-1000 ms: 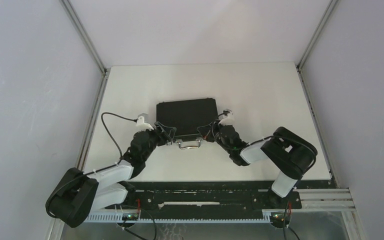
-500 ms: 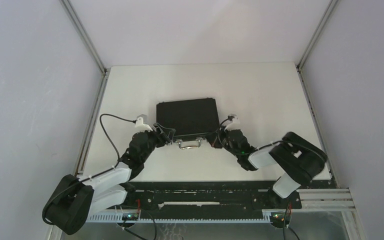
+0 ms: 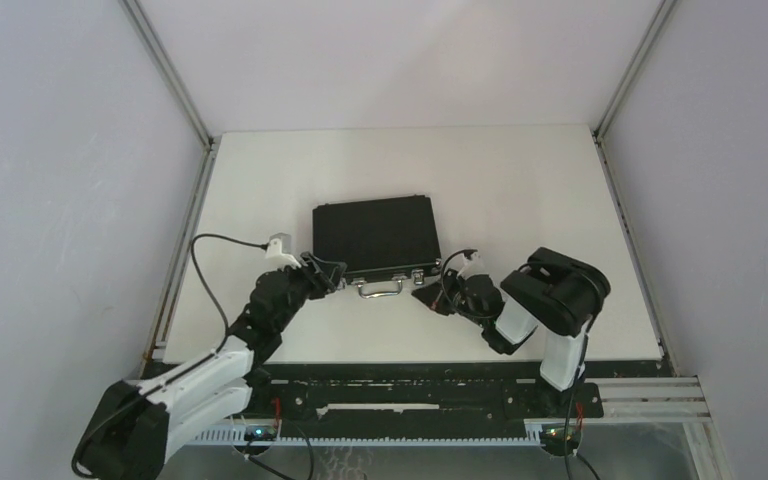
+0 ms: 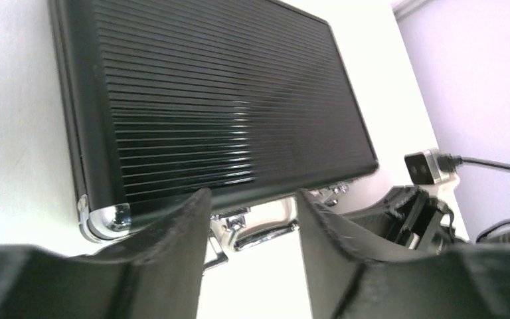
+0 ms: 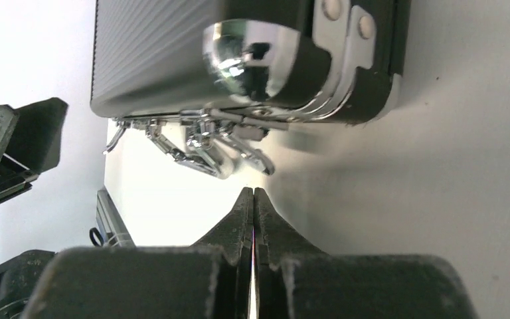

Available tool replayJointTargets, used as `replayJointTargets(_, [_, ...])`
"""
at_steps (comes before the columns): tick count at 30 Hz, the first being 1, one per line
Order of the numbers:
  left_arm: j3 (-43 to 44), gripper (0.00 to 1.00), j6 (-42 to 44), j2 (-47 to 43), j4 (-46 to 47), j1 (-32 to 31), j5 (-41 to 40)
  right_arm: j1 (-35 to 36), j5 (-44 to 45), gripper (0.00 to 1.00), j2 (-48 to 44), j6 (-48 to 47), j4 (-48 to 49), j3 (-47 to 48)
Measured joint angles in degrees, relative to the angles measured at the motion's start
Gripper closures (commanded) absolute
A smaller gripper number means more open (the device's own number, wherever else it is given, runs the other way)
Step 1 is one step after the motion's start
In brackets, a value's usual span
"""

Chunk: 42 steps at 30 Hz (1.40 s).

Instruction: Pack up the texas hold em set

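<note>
The texas hold em set shows as a shut black ribbed briefcase [image 3: 375, 236] lying flat mid-table, its metal handle [image 3: 380, 288] toward the arms. My left gripper [image 3: 324, 273] is open at the case's front left corner. In the left wrist view the fingers [image 4: 172, 242] straddle the left latch [image 4: 229, 222] and the handle end, with the lid [image 4: 219, 100] and a silver corner [image 4: 106, 216] just beyond. My right gripper [image 3: 428, 297] is shut and holds nothing. It sits a little in front of the case's front right corner [image 5: 252, 50], its tips [image 5: 253, 194] just short of the handle [image 5: 206, 149].
White tabletop [image 3: 520, 190] spreads around the case, with grey walls on both sides. The black rail with the arm bases [image 3: 410, 385] runs along the near edge. The right arm's wrist camera [image 4: 428, 166] shows in the left wrist view.
The right gripper has drawn back from the case's front right corner toward the near edge, and its arm has folded in. The left jaws have narrowed a little while staying at the left latch.
</note>
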Motion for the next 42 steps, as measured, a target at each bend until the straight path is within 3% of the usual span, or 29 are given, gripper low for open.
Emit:
replayJointTargets(3, [-0.2,0.62,1.2,-6.2,-2.0,-1.0,1.6,0.5,0.3,1.0,-5.6,-0.7,-4.5,-0.9])
replayJointTargets(4, [-0.2,0.69,1.7,-8.2,-2.3,-1.4,2.3,0.7,0.6,1.0,-7.3,-1.0,-5.5,-0.9])
replayJointTargets(5, [-0.1,0.9,2.2,-10.0,-2.7,-1.9,3.5,1.0,1.0,1.0,-9.1,-1.5,-6.7,-0.7])
replayJointTargets(6, [0.0,0.99,2.4,-11.2,-3.1,-2.3,4.7,1.2,1.3,1.0,-9.9,-1.8,-7.2,-0.7])
replayJointTargets(7, [0.0,1.0,3.0,-11.9,-3.4,-2.5,6.4,1.4,1.7,1.0,-10.4,-2.1,-7.6,-0.6])
replayJointTargets(14, [0.7,1.0,1.8,-6.0,-3.7,-2.7,15.2,1.2,1.2,1.0,-4.3,-0.9,-6.0,-0.5])
replayJointTargets(21, [-7.6,1.0,-1.3,8.4,3.6,-1.2,12.5,0.1,-0.1,1.0,-2.4,0.1,-2.4,-1.1])
replayJointTargets(27, [-8.9,1.0,-5.5,25.2,21.3,3.3,15.5,-0.1,-0.6,1.0,-3.4,0.5,-1.8,-2.6])
replayJointTargets(31, [-9.3,1.0,-7.1,29.6,27.5,3.1,18.9,-0.1,-0.6,1.0,-6.7,0.4,-2.6,-2.9])
replayJointTargets(35, [-9.4,1.0,-7.5,24.2,24.9,0.1,19.6,-0.1,0.2,1.0,-9.7,-0.1,-4.1,-3.0])
replayJointTargets(42, [-7.0,1.0,-3.6,-4.5,0.6,-3.4,14.8,-0.1,0.7,1.0,-10.0,-0.8,-6.9,-2.9])
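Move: The case's left latch lies roughly 2 cm back and 1 cm to the left of the left hand, some 8 cm below. From the same hand, the handle is about 4 cm back, 9 cm to the right and again 8 cm down. The right latch stands some 3 cm ahead of the shut right fingers and 3 cm above, neither left nor right of them; from the right hand the left latch is about 2 cm ahead, 18 cm left and 3 cm up. Shut the half-open left gripper while lifting it about 5 cm and drawing it back and right, off the lid's front edge. Then plunge some 14 cm to low in front of the left latch, tipping the fingers down; slide a few centimetres right and back, then rise 7 cm. Keep the right fingers shut by the right latch, bobbing up a little twice. ##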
